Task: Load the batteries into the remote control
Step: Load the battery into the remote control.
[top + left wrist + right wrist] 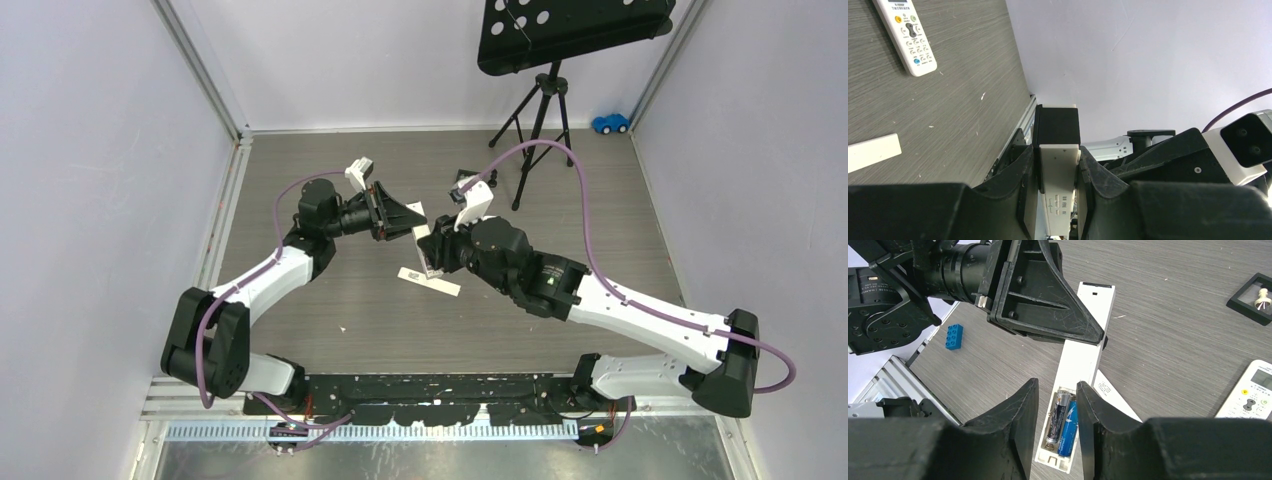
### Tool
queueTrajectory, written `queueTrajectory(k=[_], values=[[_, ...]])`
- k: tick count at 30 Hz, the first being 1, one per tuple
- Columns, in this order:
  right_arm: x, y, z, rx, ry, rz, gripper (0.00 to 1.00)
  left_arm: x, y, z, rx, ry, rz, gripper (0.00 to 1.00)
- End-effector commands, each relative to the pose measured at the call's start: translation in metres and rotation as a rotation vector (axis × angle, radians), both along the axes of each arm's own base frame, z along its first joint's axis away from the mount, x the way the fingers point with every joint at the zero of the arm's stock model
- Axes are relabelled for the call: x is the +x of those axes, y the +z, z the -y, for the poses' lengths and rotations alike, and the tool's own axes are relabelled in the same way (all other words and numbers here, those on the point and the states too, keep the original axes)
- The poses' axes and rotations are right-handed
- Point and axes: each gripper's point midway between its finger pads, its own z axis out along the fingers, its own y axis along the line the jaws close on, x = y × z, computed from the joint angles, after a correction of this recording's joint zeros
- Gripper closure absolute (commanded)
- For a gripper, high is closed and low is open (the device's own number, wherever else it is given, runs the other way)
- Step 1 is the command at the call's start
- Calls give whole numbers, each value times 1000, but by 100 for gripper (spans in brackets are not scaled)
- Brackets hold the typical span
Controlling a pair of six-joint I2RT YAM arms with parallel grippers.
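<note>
A white remote control (1087,335) is held off the table with its back up, and my left gripper (1058,167) is shut near its far end. Its battery bay is uncovered at the near end. Two batteries lie side by side in the bay, one dark and silver (1059,412) and one blue (1070,432). My right gripper (1057,390) hovers over that bay, open, its fingers either side of the batteries with nothing held. In the top view the left gripper (405,225) and right gripper (432,258) meet at the table's middle.
A flat white cover piece (428,281) lies on the table under the grippers. A second remote with buttons (1248,395), a black framed box (1254,297) and a blue brick (954,336) sit around. A tripod stand (540,100) and blue toy car (610,123) are at the back.
</note>
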Motion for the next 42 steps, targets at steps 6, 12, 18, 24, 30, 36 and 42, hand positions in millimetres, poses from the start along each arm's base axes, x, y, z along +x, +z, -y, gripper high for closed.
queueTrajectory(k=[6, 12, 18, 24, 30, 36, 42], values=[[5, 56, 30, 236, -195, -53, 38, 0, 23, -2, -25, 17, 132, 100], [11, 41, 65, 455, -443, -289, 26, 6, 37, -9, -27, 104, 202, 100], [8, 28, 44, 679, -385, -404, 24, 28, 34, -30, 14, 315, 181, 100], [6, 25, 21, 867, -302, -479, 22, 33, 42, -40, -17, 403, 172, 100], [4, 36, -3, 935, -186, -491, 19, 34, 48, -39, -49, 395, 162, 100], [10, 24, -17, 986, -187, -583, 18, 29, 52, -32, -95, 342, 144, 100], [18, 22, -16, 1056, -194, -586, 14, 28, 50, -32, -84, 331, 157, 100]])
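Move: My left hand still holds the remote control; its battery end, with both batteries in it, lies about 8 cm back and 3 cm to the right of that hand, some 2 cm lower. From my right hand that end is about 3 cm back, level sideways and roughly 3 cm below. The loose white cover lies on the table about 24 cm under my right hand, 1 cm ahead and 1 cm left. A second remote lies about 7 cm ahead and 16 cm right, just as low. I spread my right fingers from partly open to wide and swing that hand about 6 cm right and some 3 cm up, clear of the batteries, then down and back left to the remote's battery end, rolling it about 50 degrees, left side up, and tipping it down. My left hand keeps its grip and carries the remote forward, left and up, turning it some 25 degrees counter-clockwise. ##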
